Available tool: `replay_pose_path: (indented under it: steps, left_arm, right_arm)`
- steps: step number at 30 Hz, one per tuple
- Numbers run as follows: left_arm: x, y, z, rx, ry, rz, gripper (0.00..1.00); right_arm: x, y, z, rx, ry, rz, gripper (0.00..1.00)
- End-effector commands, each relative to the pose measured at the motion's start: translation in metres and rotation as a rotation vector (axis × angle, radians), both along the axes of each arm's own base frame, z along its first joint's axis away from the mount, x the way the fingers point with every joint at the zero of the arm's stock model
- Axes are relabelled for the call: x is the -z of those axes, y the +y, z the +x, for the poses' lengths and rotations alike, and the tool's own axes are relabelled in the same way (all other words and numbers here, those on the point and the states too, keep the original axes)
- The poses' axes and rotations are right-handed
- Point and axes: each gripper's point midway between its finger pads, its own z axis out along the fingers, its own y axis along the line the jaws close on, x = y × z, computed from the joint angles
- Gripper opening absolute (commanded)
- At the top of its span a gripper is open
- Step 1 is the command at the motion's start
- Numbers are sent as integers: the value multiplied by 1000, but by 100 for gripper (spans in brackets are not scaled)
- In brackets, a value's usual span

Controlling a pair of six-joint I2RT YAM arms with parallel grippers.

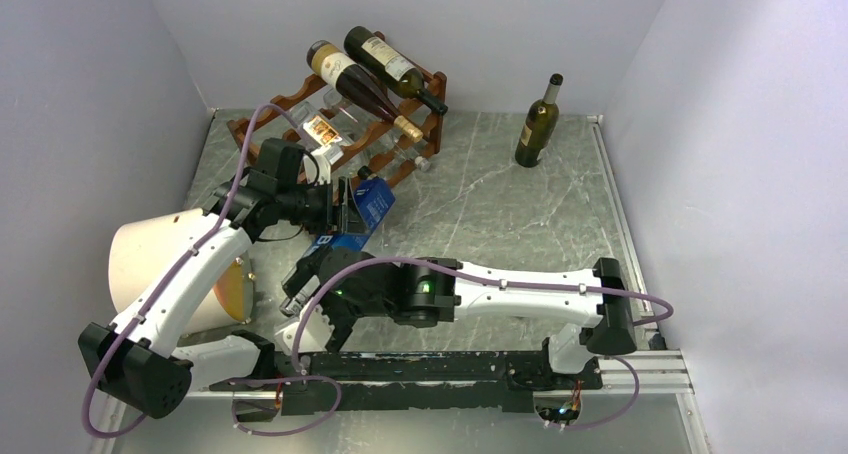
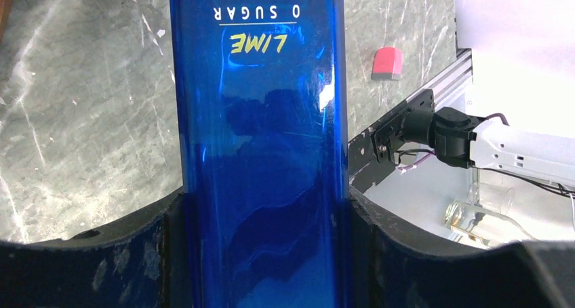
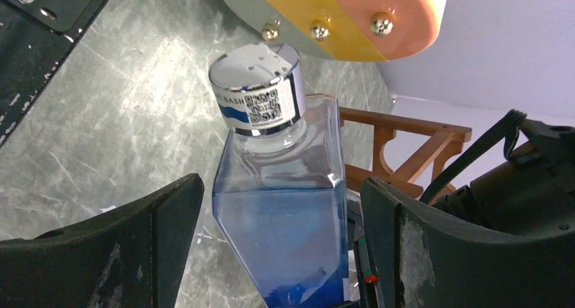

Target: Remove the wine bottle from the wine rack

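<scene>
The reddish-brown wine rack [image 1: 437, 80] stands at the back left, and part of it shows in the right wrist view [image 3: 407, 140]. Two dark wine bottles [image 1: 352, 80] [image 1: 388, 62] lie on its top tier. In front of the rack, my left gripper [image 1: 343, 210] [image 2: 261, 254] is shut on the body of a square blue bottle [image 1: 366, 208] [image 2: 261, 152] marked "LIME 0 SUGAR", held off the table. My right gripper [image 1: 312, 274] [image 3: 281, 254] stands open around this bottle's [image 3: 285, 213] shoulder, below its silver cap [image 3: 256, 91], with gaps at both fingers.
A green bottle [image 1: 537, 124] stands upright at the back right. A cream cone-shaped object [image 1: 160, 264] with a pink and yellow base [image 3: 352, 16] sits left of the arms. A small red block [image 2: 387, 63] and a clear glass bottle [image 2: 481, 220] lie near the front rail.
</scene>
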Motion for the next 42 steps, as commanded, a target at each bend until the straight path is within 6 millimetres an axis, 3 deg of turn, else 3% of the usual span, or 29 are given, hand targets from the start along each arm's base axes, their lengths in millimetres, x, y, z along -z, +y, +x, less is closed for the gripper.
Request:
replay_pose_path:
  steps: [1,7,15,19,21,22,23,25,26,27,35,42]
  left_arm:
    - [-31,-11,-4,52,-93,-86,7]
    - [-33,-7,-6,45,-96,-65,7]
    - [-27,-8,-10,48,-68,-68,7]
    - [-25,-7,-12,51,-61,-62,11]
    - [-25,-8,-12,55,-59,-66,17]
    - [-24,-9,-12,58,-57,-68,24]
    - [-24,-9,-12,61,-57,-68,38]
    - [-24,-9,-12,63,-62,-66,74]
    - [-25,-9,-11,60,-70,-64,86]
    - [-26,-9,-11,59,-82,-67,97]
    - [-35,6,10,-49,-158,10,99]
    - [-86,48,32,-305,-422,51,99]
  right_arm:
    - [0,2,13,-4,11,6,89]
    - [3,-1,35,24,-20,66,83]
    - [12,10,34,-1,-7,50,80]
    - [14,13,33,1,0,74,71]
    - [14,13,33,-2,-1,91,62]
    - [14,13,32,-5,-2,98,52]
    - [12,13,31,-8,4,102,38]
    - [11,11,30,-5,30,87,15]
    - [9,9,31,3,47,84,4]
    - [7,6,32,7,60,83,0]
    - [-3,-28,23,64,162,192,0]
    - [8,-73,33,294,328,302,0]
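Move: The blue bottle, slanting with its cap end back and left, is already gripped near its middle by the left hand. That middle is about 2 cm behind, 1 cm left of and 1 cm above the left hand. From the open right hand it lies some 10 cm ahead, 5 cm right and 3 cm lower. The wine rack is roughly 24 cm ahead of the right hand, 5 cm right, and the drum about 23 cm left, 2 cm ahead, both lower. The blue bottle changes hands: the right hand slides some 3.5 cm forward and slightly down, its fingers straddling the shoulder, and closes on it while the left keeps its hold, nearly still. The left then opens and backs off up, forward and left; the right carries the bottle about 7 cm right and 5 cm down, rolling nearly 20 degrees, its forward side dipping. ##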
